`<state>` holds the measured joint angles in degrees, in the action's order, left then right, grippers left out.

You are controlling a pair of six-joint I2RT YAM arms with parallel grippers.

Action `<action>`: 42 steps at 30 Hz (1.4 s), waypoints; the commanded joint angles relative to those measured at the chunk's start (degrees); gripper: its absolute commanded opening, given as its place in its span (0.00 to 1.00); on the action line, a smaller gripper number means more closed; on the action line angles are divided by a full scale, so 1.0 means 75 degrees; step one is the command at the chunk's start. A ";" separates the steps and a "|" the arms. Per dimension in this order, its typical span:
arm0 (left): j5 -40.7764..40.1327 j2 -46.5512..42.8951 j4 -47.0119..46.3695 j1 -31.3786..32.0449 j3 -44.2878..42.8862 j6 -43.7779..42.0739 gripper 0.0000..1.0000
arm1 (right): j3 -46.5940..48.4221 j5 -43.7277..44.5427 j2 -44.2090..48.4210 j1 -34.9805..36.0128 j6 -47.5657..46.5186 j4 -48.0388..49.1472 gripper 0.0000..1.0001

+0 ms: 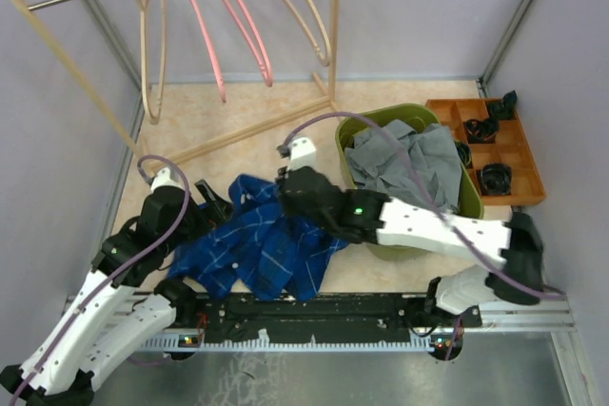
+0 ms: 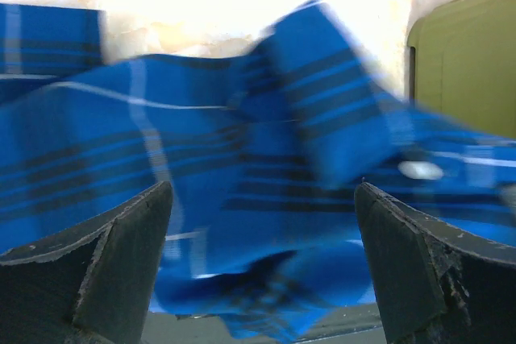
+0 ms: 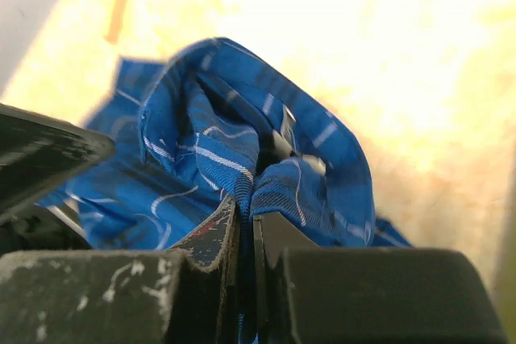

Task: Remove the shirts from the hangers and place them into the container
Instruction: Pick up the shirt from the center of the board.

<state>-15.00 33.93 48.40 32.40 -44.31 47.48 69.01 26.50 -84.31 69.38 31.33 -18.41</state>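
The blue shirt with thin white checks (image 1: pixel 257 246) lies crumpled on the table between the arms. My right gripper (image 3: pixel 251 217) is shut on a raised fold of it (image 3: pixel 242 142), seen from above near the shirt's upper right edge (image 1: pixel 284 195). At the shirt's left edge, my left gripper (image 1: pixel 213 202) is open; the blue cloth (image 2: pixel 242 159) fills the gap between its fingers (image 2: pixel 113 255) without being pinched. The olive-green container (image 1: pixel 381 119) stands right of the shirt with a grey shirt (image 1: pixel 404 164) piled inside. Bare pink hangers (image 1: pixel 214 35) and wood-coloured hangers (image 1: pixel 152 45) hang on the rod.
The wooden rack frame (image 1: pixel 276 125) stands at the back left. An orange compartment tray (image 1: pixel 521 151) with small black items sits right of the container. Grey walls close in on the left, right and back. The container's wall (image 2: pixel 468 62) shows in the left wrist view.
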 commanded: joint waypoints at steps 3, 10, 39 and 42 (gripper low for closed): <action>-0.0151 -0.0329 -0.0231 -0.0031 0.0126 -0.0120 0.99 | -0.0012 0.0864 0.2077 0.0053 -0.2148 0.0732 0.04; 0.0076 -0.0312 -0.0358 -0.0031 0.0296 -0.0169 0.99 | -0.1666 -0.2541 0.2155 0.0233 -0.1326 0.0415 0.05; 0.0801 0.0290 -0.0758 -0.0031 0.0485 -0.0778 0.99 | -0.1057 -0.1063 -0.0615 0.0018 0.0307 -0.1328 0.95; 0.0872 0.0269 -0.0758 -0.0031 0.0460 -0.0770 0.99 | -0.0882 -0.1168 -0.1424 -0.0113 0.0202 -0.1405 0.98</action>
<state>-10.00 36.12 44.45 32.40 -40.86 42.52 60.73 19.33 -89.58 69.91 32.62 -30.81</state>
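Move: The blue shirt, its upper part already pinched in the right hand, lies heaped on the board with its middle about 3 cm back from that hand, 1 cm to its left and 13 cm below. The board's near edge runs some 14 cm back, also 13 cm below. The green container stands roughly 14 cm ahead and 31 cm to the right, its middle 6 cm lower. From the left hand, the shirt's middle is about 8 cm right, 1 cm back and 12 cm below. The blue shirt, still pinched, is hoisted about 11 cm by the right hand, then swung back towards the board's near edge and down some 20 cm, where the fingers open and let go. The right hand rises and reaches forward about 7 cm, then sinks wide open onto the heap, tipping down. The open left hand only eases down about 2 cm. ##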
